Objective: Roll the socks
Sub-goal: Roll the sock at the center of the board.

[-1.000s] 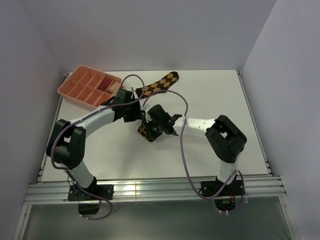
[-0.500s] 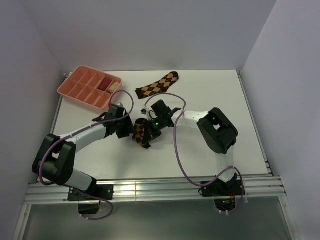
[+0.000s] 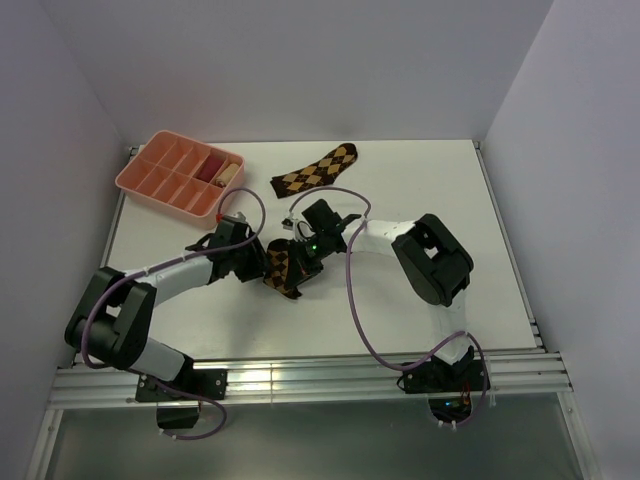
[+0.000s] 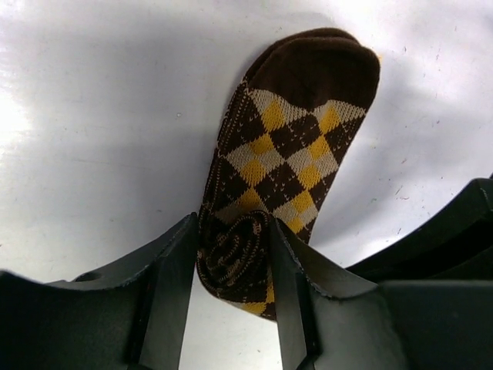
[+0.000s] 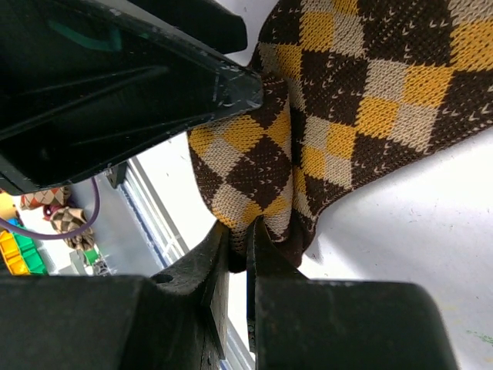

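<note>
One dark brown sock with tan-orange argyle diamonds (image 3: 318, 169) lies flat near the back of the table. The other sock (image 3: 281, 268) is partly rolled between both grippers at the middle. In the left wrist view its rolled end (image 4: 233, 258) sits between my left gripper's (image 4: 233, 231) fingers, which touch it on both sides, while the flat toe part (image 4: 300, 123) stretches away. My right gripper (image 5: 239, 233) is shut on a fold of the same sock (image 5: 347, 100). From above, the left gripper (image 3: 260, 264) and right gripper (image 3: 300, 262) face each other across the sock.
A pink compartment tray (image 3: 150, 170) stands at the back left, holding a reddish roll (image 3: 212, 165) and a beige roll (image 3: 230, 174). Purple cables loop over both arms. White walls enclose the table on three sides.
My left gripper has moved down from beside the back sock to the left of the rolled sock and narrowed round its rolled end. The right arm has shifted a little, still pinching.
</note>
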Action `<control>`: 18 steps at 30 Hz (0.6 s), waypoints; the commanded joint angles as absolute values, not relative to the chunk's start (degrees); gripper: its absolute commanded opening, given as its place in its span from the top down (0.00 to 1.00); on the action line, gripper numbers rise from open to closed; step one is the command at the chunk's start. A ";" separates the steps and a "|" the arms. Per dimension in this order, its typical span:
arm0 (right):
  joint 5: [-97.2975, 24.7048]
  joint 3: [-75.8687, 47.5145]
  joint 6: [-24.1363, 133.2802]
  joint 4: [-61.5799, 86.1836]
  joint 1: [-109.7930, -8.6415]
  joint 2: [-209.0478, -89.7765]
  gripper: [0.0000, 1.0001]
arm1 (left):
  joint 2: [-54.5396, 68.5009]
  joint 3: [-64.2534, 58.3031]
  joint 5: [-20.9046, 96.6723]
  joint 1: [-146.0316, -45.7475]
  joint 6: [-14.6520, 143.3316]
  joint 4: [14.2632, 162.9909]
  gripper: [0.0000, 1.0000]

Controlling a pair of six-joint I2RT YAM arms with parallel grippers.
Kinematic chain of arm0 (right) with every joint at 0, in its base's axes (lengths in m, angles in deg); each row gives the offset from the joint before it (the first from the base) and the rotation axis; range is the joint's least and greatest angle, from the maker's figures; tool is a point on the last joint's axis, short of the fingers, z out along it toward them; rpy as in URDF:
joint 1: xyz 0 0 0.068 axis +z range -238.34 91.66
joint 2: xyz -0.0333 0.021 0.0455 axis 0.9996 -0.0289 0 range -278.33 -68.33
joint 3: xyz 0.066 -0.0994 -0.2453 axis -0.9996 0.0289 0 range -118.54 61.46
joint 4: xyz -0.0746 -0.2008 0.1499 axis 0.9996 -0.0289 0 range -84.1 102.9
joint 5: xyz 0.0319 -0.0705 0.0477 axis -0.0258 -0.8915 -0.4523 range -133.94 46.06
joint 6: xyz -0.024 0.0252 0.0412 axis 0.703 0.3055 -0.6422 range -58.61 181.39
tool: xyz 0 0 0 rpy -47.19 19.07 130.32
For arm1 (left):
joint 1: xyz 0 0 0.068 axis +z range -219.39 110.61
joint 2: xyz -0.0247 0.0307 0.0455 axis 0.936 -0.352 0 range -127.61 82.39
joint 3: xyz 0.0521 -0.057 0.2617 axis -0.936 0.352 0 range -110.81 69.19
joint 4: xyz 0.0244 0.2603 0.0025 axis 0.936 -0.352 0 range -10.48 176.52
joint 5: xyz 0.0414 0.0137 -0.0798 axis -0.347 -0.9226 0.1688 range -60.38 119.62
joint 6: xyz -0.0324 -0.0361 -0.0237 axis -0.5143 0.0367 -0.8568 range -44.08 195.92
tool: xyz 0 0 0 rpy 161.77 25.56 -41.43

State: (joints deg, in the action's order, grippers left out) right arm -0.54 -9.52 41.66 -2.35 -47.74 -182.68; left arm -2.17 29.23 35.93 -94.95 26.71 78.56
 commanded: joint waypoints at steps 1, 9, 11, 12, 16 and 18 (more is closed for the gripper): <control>-1.40 -10.88 44.77 -4.68 -47.83 -184.08 1.00 | -3.83 28.94 36.48 -95.14 28.19 79.67 0.52; -1.93 -11.84 48.38 -6.96 -47.74 -183.12 1.00 | -10.32 20.51 33.67 -95.05 34.08 78.09 0.62; -1.49 -12.02 48.64 -7.23 -47.74 -182.85 1.00 | -12.00 18.32 33.58 -95.05 35.13 77.39 0.67; -0.79 -12.02 48.90 -7.40 -47.83 -182.77 1.00 | -13.23 18.04 33.75 -95.05 35.23 77.64 0.69; 1.15 -13.07 49.78 -8.54 -47.74 -182.41 1.00 | -15.43 17.95 37.52 -95.05 36.10 80.01 0.78; 2.11 -13.51 50.31 -8.99 -47.74 -182.33 1.00 | -16.31 18.04 38.41 -95.14 36.54 81.15 0.79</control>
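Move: The half-rolled sock's middle lies about 4 cm right of my left hand, level with it and 2 below; from my right hand, which pinches its roll, that middle is some 4 cm ahead and 3 left. The sock's dark far end is about 6 cm ahead and 5 right of my left hand. The spare sock lies about 26 ahead and 13 right, the pink organiser about 24 ahead and 22 left, both near board height. I slide my left hand about 4 cm forward along the sock's left edge, from beside the roll towards the dark end, sinking 1.5 cm and drifting slightly right. As I go, the half-open fingers narrow by about half, to nip the edge of the flat part just beyond the roll. My right hand stays put and keeps its pinch on the roll. ##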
